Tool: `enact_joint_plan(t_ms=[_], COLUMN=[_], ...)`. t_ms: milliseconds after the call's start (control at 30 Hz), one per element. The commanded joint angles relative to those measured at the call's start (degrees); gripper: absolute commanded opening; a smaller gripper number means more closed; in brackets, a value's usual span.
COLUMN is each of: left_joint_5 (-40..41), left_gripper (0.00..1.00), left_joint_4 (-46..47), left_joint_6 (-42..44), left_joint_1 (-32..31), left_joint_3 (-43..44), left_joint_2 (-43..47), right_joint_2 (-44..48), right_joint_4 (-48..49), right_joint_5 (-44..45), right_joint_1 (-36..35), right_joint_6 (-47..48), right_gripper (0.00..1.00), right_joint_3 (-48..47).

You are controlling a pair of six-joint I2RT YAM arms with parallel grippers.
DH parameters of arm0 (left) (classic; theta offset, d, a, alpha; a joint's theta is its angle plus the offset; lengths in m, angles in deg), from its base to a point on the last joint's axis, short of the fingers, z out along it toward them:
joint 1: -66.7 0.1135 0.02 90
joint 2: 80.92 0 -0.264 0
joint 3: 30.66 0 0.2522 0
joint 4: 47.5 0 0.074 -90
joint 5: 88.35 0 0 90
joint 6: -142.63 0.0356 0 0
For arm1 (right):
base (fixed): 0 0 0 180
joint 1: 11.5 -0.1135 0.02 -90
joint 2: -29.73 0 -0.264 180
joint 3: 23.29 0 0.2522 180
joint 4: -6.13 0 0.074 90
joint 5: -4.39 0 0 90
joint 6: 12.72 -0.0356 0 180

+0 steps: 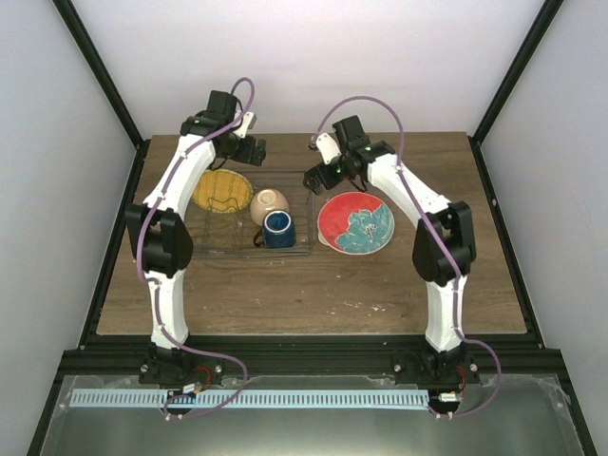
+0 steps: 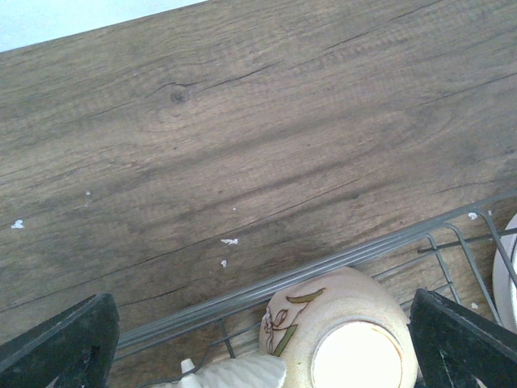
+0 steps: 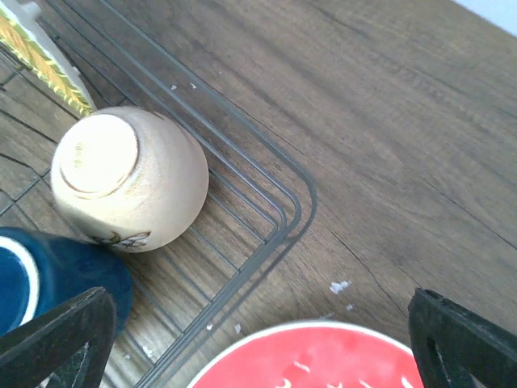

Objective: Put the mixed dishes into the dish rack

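The dish rack (image 1: pixel 214 242) of thin dark wire lies mid-table. A yellow-orange plate (image 1: pixel 221 190) leans at its far left. Beside it, a small cream bowl (image 1: pixel 270 204) sits upside down, and a dark blue mug (image 1: pixel 277 229) lies just in front of it. The red plate with a teal flower (image 1: pixel 355 223) lies flat on the table right of the rack. My left gripper (image 1: pixel 249 147) hangs open over the rack's far rim (image 2: pixel 323 271), above the bowl (image 2: pixel 339 331). My right gripper (image 1: pixel 318 176) is open over the rack's far right corner (image 3: pixel 299 202), between the bowl (image 3: pixel 129 178) and the red plate (image 3: pixel 323 360).
A white ribbed edge (image 2: pixel 234 373) shows just left of the bowl in the left wrist view; I cannot tell which dish it belongs to. Bare wooden table (image 1: pixel 313 294) lies in front of the rack and behind it. Black frame posts stand at the table's sides.
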Motion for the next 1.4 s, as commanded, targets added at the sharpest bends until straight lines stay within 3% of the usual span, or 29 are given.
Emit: enact_joint_plan(t_ms=[0, 167, 567, 1067, 1367], left_joint_5=[-2.4, -0.8, -3.96, -4.99, -5.23], left_gripper=[1.0, 1.0, 1.0, 1.0, 1.0], left_joint_4=[3.58, 5.17, 6.78, 6.93, 7.15], left_joint_6=[1.34, 3.32, 1.48, 0.69, 0.51], left_joint_1=[-0.96, -3.94, -4.19, -4.2, -4.19], left_joint_3=[-2.28, -5.14, -5.29, -7.15, -7.31], left_joint_2=[5.01, 6.56, 8.35, 8.86, 8.65], right_joint_2=[6.22, 10.19, 18.49, 21.81, 20.67], right_joint_4=[2.28, 1.24, 2.51, 9.96, 15.71], right_joint_5=[2.42, 1.54, -4.55, -5.44, -10.27], right_joint_1=[0.65, 7.77, 21.59, 22.73, 22.73], right_joint_6=[-1.95, -9.1, -23.42, -27.19, -28.85], right_gripper=[1.0, 1.0, 1.0, 0.93, 0.73], right_joint_3=[3.85, 8.75, 24.95, 44.71, 49.56])
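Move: The right hand, open and empty, has the plate's middle about 9 cm back and 11 cm to its right, some 16 cm below. The bowl in the rack stands about 5 cm back and 13 cm left of the hand, and the mug some 11 cm back and 11 cm left, both roughly 12 cm lower. From the left hand the plate is about 15 cm back, 28 cm right and 19 cm down. Rightward first, rising slightly, the right hand swings about 19 cm over the plate to its right-hand rim, then sinks and draws back towards the robot, twisting some 50 degrees clockwise overall. Its fingers come down around the rim and begin to narrow, still well open; contact can't be seen. The left hand, open, shifts right, up and a little back. ##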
